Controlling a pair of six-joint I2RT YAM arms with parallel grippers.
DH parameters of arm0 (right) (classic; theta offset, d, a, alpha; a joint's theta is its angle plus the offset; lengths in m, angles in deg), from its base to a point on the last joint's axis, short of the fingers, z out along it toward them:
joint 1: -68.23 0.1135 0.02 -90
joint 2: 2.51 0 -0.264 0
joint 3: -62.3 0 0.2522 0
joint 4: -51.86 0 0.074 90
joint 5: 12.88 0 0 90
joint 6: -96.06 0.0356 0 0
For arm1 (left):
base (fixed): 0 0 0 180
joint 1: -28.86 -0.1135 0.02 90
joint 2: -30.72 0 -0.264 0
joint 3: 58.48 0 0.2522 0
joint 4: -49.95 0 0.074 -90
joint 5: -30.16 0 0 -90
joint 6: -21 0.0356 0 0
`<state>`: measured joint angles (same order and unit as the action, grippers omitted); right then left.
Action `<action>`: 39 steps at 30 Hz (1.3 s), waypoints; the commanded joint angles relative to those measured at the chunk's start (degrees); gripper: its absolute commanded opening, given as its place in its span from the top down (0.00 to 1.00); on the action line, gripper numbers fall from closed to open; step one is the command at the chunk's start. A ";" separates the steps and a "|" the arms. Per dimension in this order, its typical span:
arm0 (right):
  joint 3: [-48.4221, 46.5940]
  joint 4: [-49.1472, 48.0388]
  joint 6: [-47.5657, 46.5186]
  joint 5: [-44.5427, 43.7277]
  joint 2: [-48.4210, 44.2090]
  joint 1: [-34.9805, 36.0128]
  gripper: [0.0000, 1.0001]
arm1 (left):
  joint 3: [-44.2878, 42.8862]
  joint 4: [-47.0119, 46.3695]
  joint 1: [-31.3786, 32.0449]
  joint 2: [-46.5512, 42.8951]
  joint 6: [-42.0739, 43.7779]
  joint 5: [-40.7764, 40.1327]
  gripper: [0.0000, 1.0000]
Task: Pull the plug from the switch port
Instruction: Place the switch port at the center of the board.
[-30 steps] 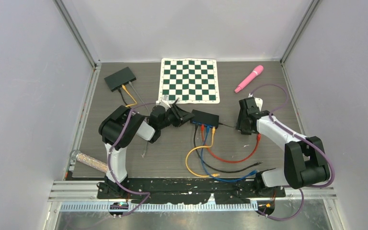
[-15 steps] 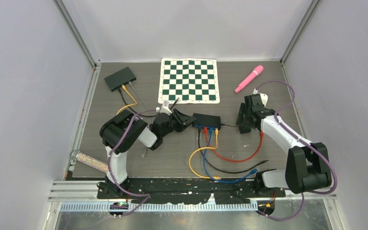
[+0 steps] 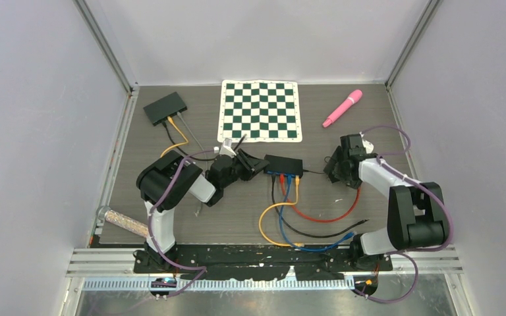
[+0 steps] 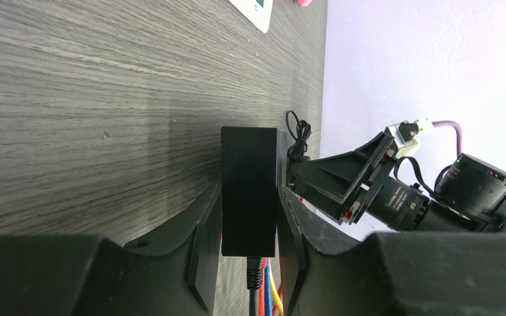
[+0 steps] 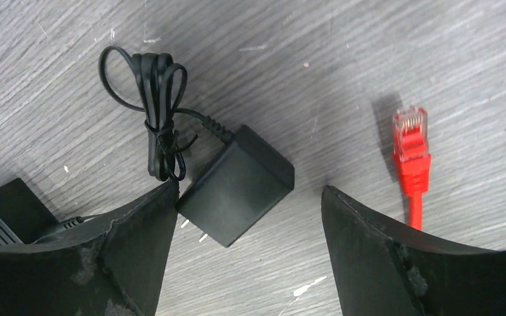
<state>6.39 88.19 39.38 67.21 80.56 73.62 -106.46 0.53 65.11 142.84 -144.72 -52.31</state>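
Observation:
The black switch [image 3: 284, 164] lies mid-table with red, blue, orange and black cables [image 3: 288, 179] plugged into its near side. My left gripper [image 3: 249, 164] is shut on the switch's left end. In the left wrist view the switch [image 4: 249, 178] sits between both fingers, with the cables below it. My right gripper [image 3: 338, 168] is open, just right of the switch. In the right wrist view its jaws straddle a black power adapter [image 5: 237, 184] with a bundled cord. A loose red plug [image 5: 412, 148] lies on the table to the right, also seen in the top view [image 3: 358, 187].
A second black switch [image 3: 165, 107] with cables sits at the back left. A green chessboard mat [image 3: 260, 110] lies at the back middle and a pink tool [image 3: 342, 108] at the back right. A glittery tube [image 3: 122, 222] lies at the front left. Cable loops [image 3: 303, 227] cover the near middle.
My right arm has folded in and its gripper has moved a little nearer and lower over the adapter. My left gripper and the switch shifted slightly right, then held still.

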 commanded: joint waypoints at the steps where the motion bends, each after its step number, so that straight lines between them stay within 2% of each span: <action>1: 2.95 -1.93 9.17 -2.92 -4.46 -0.22 0.18 | -0.45 -2.03 -0.71 -1.81 2.18 -1.56 0.86; 3: 3.45 -2.06 10.04 -2.91 -5.39 -0.20 0.20 | -0.47 -1.73 -0.82 -2.03 2.40 -1.44 0.86; 6: 3.24 -2.02 6.93 -1.74 -6.88 -0.20 0.31 | -0.39 -1.00 -1.05 -2.56 2.98 -1.46 0.86; 12: 5.12 1.33 0.88 -10.40 -10.28 -0.71 0.41 | -0.06 -1.44 -1.28 -2.35 3.27 -1.34 0.86; 15: 5.64 0.15 -1.22 -9.42 -11.87 -2.21 0.48 | -0.10 -2.38 -1.43 -1.83 3.30 -0.87 0.86; 16: 5.47 -0.31 -1.76 -8.35 -11.96 -2.44 0.48 | -0.14 -2.92 -1.37 -1.63 3.17 -0.67 0.86; 19: 4.00 -0.78 -2.85 -7.09 -10.71 -3.32 0.37 | -0.15 -4.04 -1.49 -1.46 2.95 -0.07 0.86; 21: 2.31 -0.79 -3.98 -6.11 -8.64 -4.17 0.33 | -0.17 -4.13 -1.52 -1.50 2.98 0.32 0.86; 24: 0.05 -0.68 -4.67 -2.89 -5.23 -6.01 0.32 | -0.26 -4.95 -1.52 -1.64 3.05 0.82 0.86; 28: 0.08 -2.17 -5.42 1.92 -0.79 -7.40 0.43 | -0.78 -5.78 -1.54 -2.04 3.35 1.91 0.86; 30: 0.35 -2.43 -5.83 2.61 -1.32 -7.49 0.52 | -1.37 -6.06 -1.67 -2.27 3.87 2.73 0.86; 31: 0.38 -2.43 -6.08 3.03 -2.07 -7.49 0.63 | -1.55 -6.28 -1.64 -2.35 3.91 3.09 0.85; 33: 0.48 -2.24 -6.83 3.60 -5.50 -7.50 0.72 | -1.65 -6.89 -1.62 -2.26 3.62 3.14 0.85; 39: -3.59 4.15 -8.96 -0.21 -19.52 -7.50 0.75 | 0.58 -11.66 -1.68 -0.51 1.78 0.44 0.85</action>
<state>7.48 89.72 32.48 69.87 70.27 66.25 -106.44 -1.11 63.86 142.46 -142.10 -50.23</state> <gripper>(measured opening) 0.448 0.343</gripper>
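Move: Between the right hand's open fingers, about 1 cm ahead and 1 cm lower, lies the black power adapter, skewed to the finger pads. Its bundled cord is some 4 cm ahead and 2 cm left of the hand; the red cable's plug is about 6 cm right and 2 cm back; the switch is roughly 15 cm left and 3 cm ahead, all slightly lower. From the left hand, the adapter is some 20 cm right, 4 cm back and slightly lower. Sweeping about 4 cm right towards the red plug, with a small loop back and up, the right hand half closes, reopens a little, then dips forward and down about 2 cm. Its fingers close on the adapter's sides and lift straight up some 4 cm with it pinched, the wrist tilting slightly. The left hand keeps its grip on the switch's left end, almost still. ##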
